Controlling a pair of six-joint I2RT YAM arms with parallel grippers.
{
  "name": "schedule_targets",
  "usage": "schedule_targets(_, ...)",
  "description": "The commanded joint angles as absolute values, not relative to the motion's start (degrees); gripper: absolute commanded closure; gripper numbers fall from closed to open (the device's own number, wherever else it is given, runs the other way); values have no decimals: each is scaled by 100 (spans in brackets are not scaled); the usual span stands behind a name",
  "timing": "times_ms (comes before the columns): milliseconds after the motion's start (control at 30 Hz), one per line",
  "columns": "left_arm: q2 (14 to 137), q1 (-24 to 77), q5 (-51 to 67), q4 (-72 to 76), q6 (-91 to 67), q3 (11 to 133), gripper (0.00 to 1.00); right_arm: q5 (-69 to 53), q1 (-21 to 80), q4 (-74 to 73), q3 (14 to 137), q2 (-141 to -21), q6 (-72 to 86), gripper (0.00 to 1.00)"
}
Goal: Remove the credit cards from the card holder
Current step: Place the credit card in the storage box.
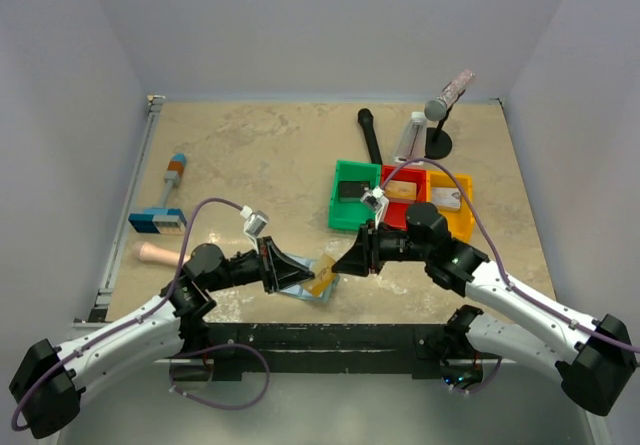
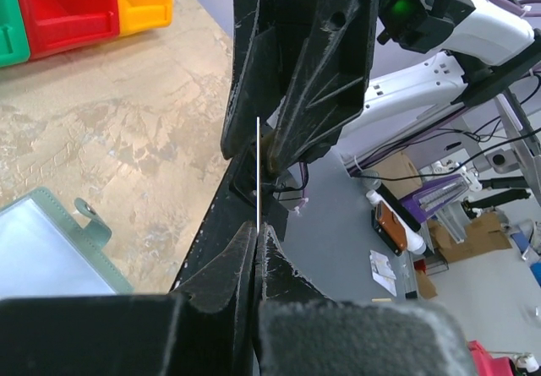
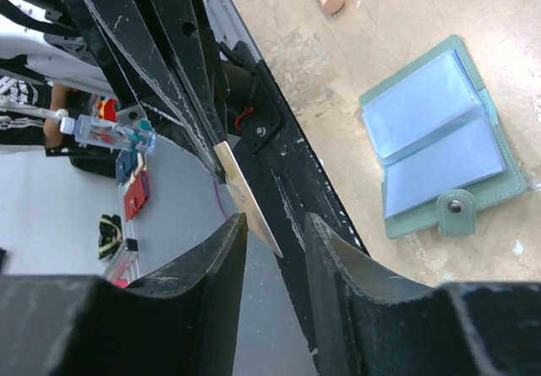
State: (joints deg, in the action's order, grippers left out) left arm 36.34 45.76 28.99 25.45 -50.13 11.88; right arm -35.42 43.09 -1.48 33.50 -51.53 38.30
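Note:
The grey-blue card holder (image 1: 296, 289) lies open on the table near the front edge, also in the right wrist view as card holder (image 3: 439, 139). My left gripper (image 1: 308, 273) is shut on a tan-orange credit card (image 1: 322, 277) and holds it above the holder. In the left wrist view that card (image 2: 258, 169) shows edge-on as a thin line rising from the shut jaws of my left gripper (image 2: 256, 234). My right gripper (image 3: 275, 224) faces it, jaws apart on either side of the card's free end (image 3: 247, 203), a gap still showing.
Green (image 1: 340, 210), red (image 1: 392, 173) and yellow (image 1: 462, 220) bins stand at the right, each with a small card inside. A blue-and-orange block tool (image 1: 160, 215), a peach cylinder (image 1: 158, 253), a black microphone (image 1: 370, 135) and a small stand (image 1: 437, 135) lie around.

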Motion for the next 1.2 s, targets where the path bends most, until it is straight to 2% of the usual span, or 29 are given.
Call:
schedule_targets(0,3674,4561,3014,2935,-5062,1459,100,-3726,4298,263,3349,-5107,3937,68)
schedule_targets(300,3744,4553,3146,3111,-5150,1415,100,-4016,4298,518,3261,-5054,3990,95)
schedule_targets(333,3753,4544,3146,3103,-5159,1424,95,-4034,4280,519,3252,-5028,3990,99)
schedule_targets(467,3665,4404,3112,2989,-5203,1459,53,-4017,4228,317,3270,-4887,3929,100)
schedule_targets(567,3464,4263,2849,2577,-5177,1555,37,-3772,4087,19,3278,-4703,3885,100)
schedule_targets(600,3358,4210,2648,2392,-5185,1573,35,-3562,3965,-200,3287,-4606,3885,100)
schedule_targets(833,2321,4140,775,635,-5071,1591,34,-1348,3113,-2123,3734,-3955,3920,100)
schedule_targets(933,2189,4131,624,413,-5106,1582,35,-766,2560,-2504,3946,-4121,4025,100)
schedule_targets(1033,2171,4140,659,326,-5098,1600,36,-764,1839,-2409,3920,-4254,4280,100)
schedule_targets(1167,2118,4131,694,246,-5089,1573,37,-510,1372,-2233,3946,-4490,4368,100)
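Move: Between the two hands, the left still grips the credit card, whose middle lies about 3 cm to its right, level with it. From the right hand the card's middle is some 3 cm to the left, its end reaching between the open fingertips. The storage box's red compartment lies roughly 20 cm ahead of the right hand, 17 cm right and 11 cm down; the green one lies about 20 cm ahead and 5 cm right. The card holder is 3 cm ahead, 8 cm left and 13 cm below. Closing on the card's free end, the right fingers pinch it before the left fingers open wide and release theirs. The right hand then swings the card right and forward, about 15 cm and 12 cm, towards the storage box, turning some 50 degrees clockwise. The left backs off about 5 cm left and 5 cm forward, turning roughly 25 degrees counter-clockwise. ##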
